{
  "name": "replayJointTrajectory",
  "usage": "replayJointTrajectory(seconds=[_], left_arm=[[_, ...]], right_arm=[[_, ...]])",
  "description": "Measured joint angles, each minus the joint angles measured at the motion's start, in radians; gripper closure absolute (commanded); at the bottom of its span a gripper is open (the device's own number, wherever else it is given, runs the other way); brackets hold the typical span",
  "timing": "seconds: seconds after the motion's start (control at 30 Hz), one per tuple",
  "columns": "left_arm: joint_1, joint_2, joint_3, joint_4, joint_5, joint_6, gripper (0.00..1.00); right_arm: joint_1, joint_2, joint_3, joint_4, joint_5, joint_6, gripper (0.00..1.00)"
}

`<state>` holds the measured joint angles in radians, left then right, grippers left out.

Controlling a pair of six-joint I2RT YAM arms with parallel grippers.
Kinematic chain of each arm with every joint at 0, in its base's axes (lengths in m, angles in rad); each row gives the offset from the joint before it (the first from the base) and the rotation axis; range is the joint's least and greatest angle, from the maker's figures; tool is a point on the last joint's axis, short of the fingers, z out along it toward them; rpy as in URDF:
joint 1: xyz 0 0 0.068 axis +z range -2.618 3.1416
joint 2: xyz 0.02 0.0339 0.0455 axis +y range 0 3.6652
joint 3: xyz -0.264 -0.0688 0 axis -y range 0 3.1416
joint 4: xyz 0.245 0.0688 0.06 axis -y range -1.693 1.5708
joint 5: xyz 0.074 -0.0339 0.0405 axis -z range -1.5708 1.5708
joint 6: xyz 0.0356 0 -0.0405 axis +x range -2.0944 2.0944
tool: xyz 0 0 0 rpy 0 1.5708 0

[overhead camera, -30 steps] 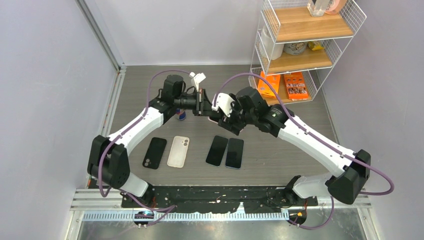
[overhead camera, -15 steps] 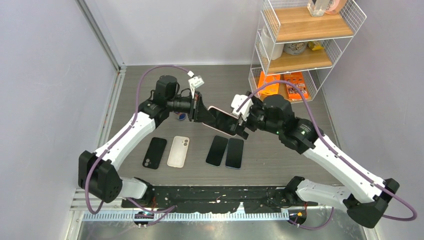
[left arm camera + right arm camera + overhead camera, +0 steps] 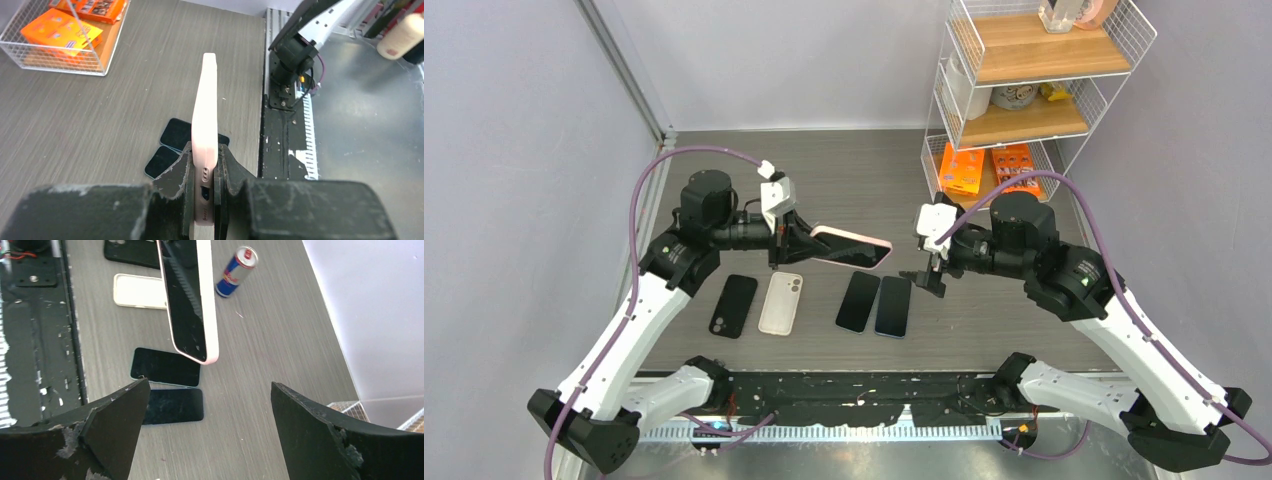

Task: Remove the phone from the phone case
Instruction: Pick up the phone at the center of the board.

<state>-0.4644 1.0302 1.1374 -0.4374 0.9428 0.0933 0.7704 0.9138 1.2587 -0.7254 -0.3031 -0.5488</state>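
Observation:
A phone in a pink case is held in the air over the table, its dark screen facing my right wrist camera. My left gripper is shut on the bottom end of the case. In the left wrist view the pink edge stands upright, clamped at my left gripper. My right gripper is open and empty, a short way right of the phone's free end. In its own view the right gripper has its fingers wide apart below the phone.
On the table under the held phone lie a black case, a pale case and two bare dark phones. A Red Bull can lies beyond. A wire shelf with orange boxes stands at back right.
My left gripper has carried the cased phone left and toward the near side. My right gripper has drawn back to the right, off the phone's end, and now stands open.

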Motion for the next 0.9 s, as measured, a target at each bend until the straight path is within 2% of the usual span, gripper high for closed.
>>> replayJointTrajectory(seconds=[0.2,0.43,0.53,0.63,0.77,0.9], left_arm=[[0.000,-0.023,-0.006,-0.091,0.085,0.111,1.00],[0.000,-0.034,-0.011,-0.133,0.145,0.161,1.00],[0.000,-0.059,-0.025,-0.138,0.158,0.179,1.00],[0.000,-0.093,-0.043,-0.138,0.163,0.185,1.00],[-0.002,-0.120,-0.068,-0.130,0.161,0.185,1.00],[-0.007,-0.123,-0.092,-0.106,0.155,0.176,1.00]], right_arm=[[0.000,0.009,0.045,-0.077,-0.119,-0.039,0.00],[0.000,0.093,0.045,-0.097,-0.249,-0.061,0.10],[0.000,0.142,0.045,-0.100,-0.293,-0.063,0.16],[-0.002,0.191,0.048,-0.100,-0.333,-0.057,0.29],[-0.008,0.248,0.068,-0.101,-0.380,-0.038,0.40],[-0.016,0.291,0.091,-0.101,-0.427,-0.016,0.45]])
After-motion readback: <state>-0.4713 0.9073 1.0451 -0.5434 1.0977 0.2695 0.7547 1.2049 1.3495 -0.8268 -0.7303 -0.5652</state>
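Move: The pink-cased phone, already held by one end in the left gripper, has its middle about 11 cm to the right gripper's left, roughly level with it ahead and 2 cm lower; from the left hand that middle is some 7 cm right and 1 cm below. The right gripper itself is about 17 cm right of the left hand. On the table, some 30 cm below the right hand, the near bare phone lies 3 cm left and 8 cm ahead, the far bare phone 12 cm left and 9 cm ahead. The cased phone, kept in the left gripper, is drawn back about 5 cm and swung some 10 degrees clockwise. The right hand first eases back nearly 3 cm, then goes left about 6 cm and down 5 to the phone's free end, swinging some 20 degrees counter-clockwise and rolling as much, its wide-open fingers closing to just over half around that end; a touch isn't certain. ##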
